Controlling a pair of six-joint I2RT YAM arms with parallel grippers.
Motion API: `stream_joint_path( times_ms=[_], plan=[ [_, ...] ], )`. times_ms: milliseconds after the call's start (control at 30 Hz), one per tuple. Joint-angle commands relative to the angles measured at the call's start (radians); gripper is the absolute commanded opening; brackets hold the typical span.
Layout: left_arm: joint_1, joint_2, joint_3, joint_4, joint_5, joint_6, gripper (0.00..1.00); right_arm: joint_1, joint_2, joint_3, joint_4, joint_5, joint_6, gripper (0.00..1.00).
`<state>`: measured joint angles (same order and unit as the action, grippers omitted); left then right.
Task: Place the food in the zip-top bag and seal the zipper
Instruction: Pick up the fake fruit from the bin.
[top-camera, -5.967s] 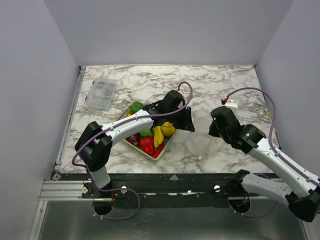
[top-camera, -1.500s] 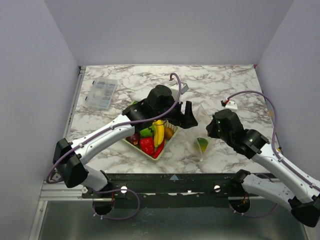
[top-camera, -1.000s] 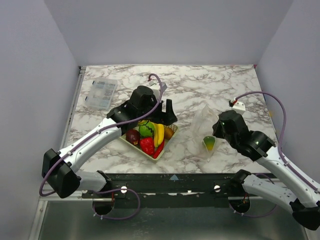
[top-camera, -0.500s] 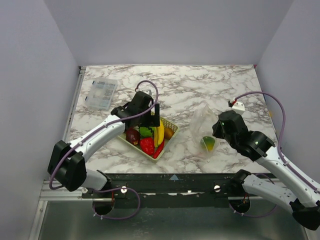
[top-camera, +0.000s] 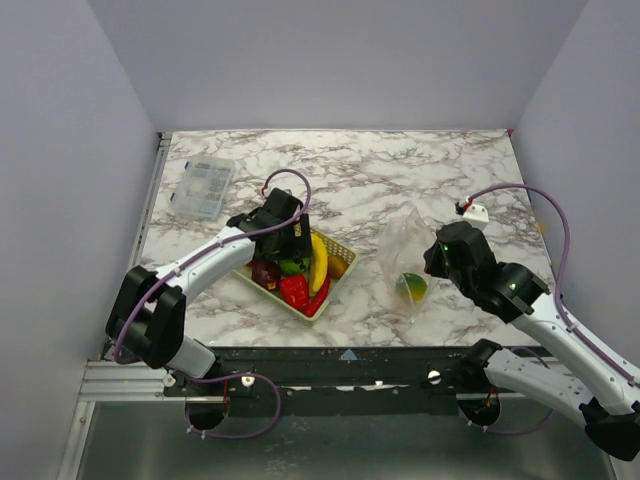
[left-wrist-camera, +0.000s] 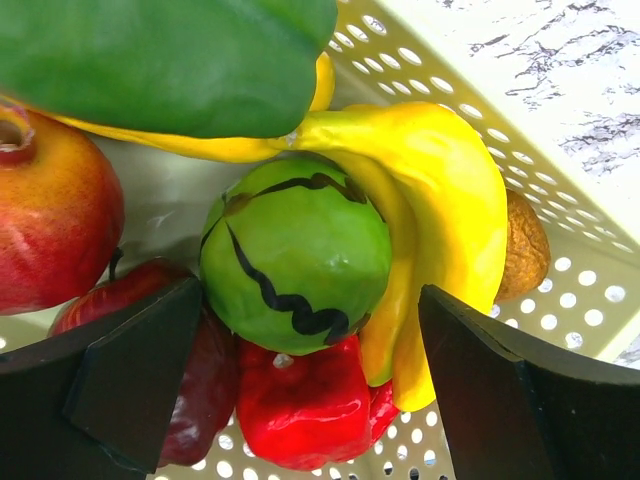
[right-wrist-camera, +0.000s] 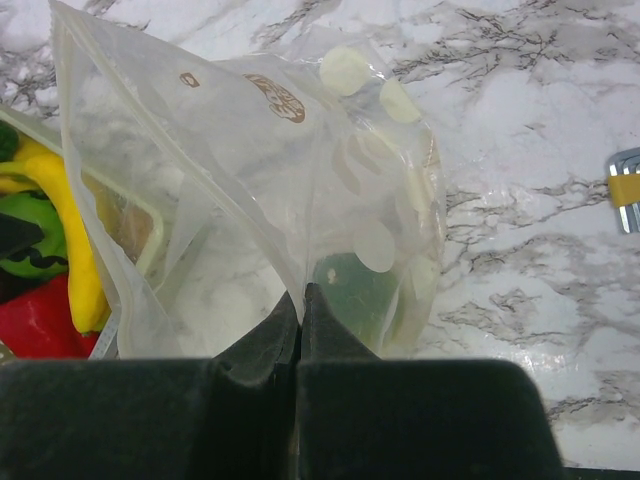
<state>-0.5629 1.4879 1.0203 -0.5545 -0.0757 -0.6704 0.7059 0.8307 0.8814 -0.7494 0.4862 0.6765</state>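
Note:
The food fills a pale yellow mesh basket (top-camera: 338, 252): a yellow banana (top-camera: 319, 262), a red pepper (top-camera: 295, 290), a dark red fruit (top-camera: 265, 273). In the left wrist view my left gripper (left-wrist-camera: 300, 385) stands open over the basket, its fingers either side of a round green fruit with a black wavy line (left-wrist-camera: 295, 255), with the banana (left-wrist-camera: 440, 210) and red pepper (left-wrist-camera: 305, 410) beside it. The zip-top bag (top-camera: 405, 255) stands to the right with a green and yellow fruit (top-camera: 410, 288) inside. My right gripper (right-wrist-camera: 301, 300) is shut on the bag's plastic (right-wrist-camera: 250, 170).
A clear compartment box (top-camera: 202, 187) lies at the back left of the marble table (top-camera: 400, 170). A small white connector (top-camera: 474, 211) sits near the right arm's cable. A small yellow and grey object (right-wrist-camera: 625, 187) lies at the right edge of the right wrist view.
My left arm has swung back left from the bag to the basket and come down over the green fruit, gripper open. The bag now holds one fruit. The right gripper has kept its hold.

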Motion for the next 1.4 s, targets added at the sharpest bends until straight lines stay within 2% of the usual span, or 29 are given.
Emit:
stream_joint_path(
  times_ms=[0,167,367,533,900,1033,1100,1200,1367],
  plan=[
    [-0.017,-0.110,-0.014,0.018,-0.066,0.031,0.91,0.004,0.002,-0.009,0.024,-0.005,-0.017,0.01],
    [-0.062,-0.170,0.005,0.000,-0.101,-0.030,0.87,0.004,0.012,-0.009,0.024,-0.007,-0.018,0.01],
    [-0.170,-0.101,0.048,-0.017,-0.122,-0.177,0.78,0.003,0.012,-0.011,0.025,-0.010,-0.020,0.01],
    [-0.251,0.000,0.103,-0.028,-0.159,-0.206,0.74,0.004,0.005,-0.012,0.027,-0.013,-0.018,0.01],
    [-0.279,0.146,0.119,-0.018,-0.216,-0.202,0.66,0.004,-0.007,-0.016,0.031,-0.017,-0.021,0.01],
    [-0.278,0.161,0.127,-0.014,-0.203,-0.183,0.52,0.003,-0.007,-0.015,0.030,-0.018,-0.020,0.01],
    [-0.280,0.148,0.127,-0.016,-0.207,-0.172,0.41,0.003,-0.008,-0.016,0.030,-0.018,-0.021,0.01],
    [-0.280,0.096,0.128,-0.024,-0.199,-0.136,0.26,0.004,-0.008,-0.016,0.031,-0.015,-0.021,0.01],
    [-0.280,-0.047,0.129,-0.041,-0.179,-0.073,0.09,0.003,0.007,-0.014,0.033,-0.021,-0.023,0.01]
  ],
)
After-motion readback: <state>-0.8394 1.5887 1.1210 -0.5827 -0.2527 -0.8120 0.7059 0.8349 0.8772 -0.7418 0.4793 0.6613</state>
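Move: The bananas' middle lies about 6 cm to the left hand's right, about 1 cm ahead and roughly 2 cm lower. The watermelon is about 2 cm ahead and 3 cm below this hand; the red pepper is some 6 cm back, straight behind and 4 cm down; the brown fruit is about 11 cm to the right, level, 5 cm lower. From the right hand the bananas are about 27 cm left, 3 cm ahead and 10 cm below. The bananas are pinched near their back end by the left hand: it lifts about 5 cm clear of the watermelon, swings some 7 cm right and a little back, and sinks about 7 cm over them. The fingers, narrowing on the way, then close on both sides, and the hand starts up again by 2 cm. The right hand stays still, keeping its pinch on the bag's rim. ##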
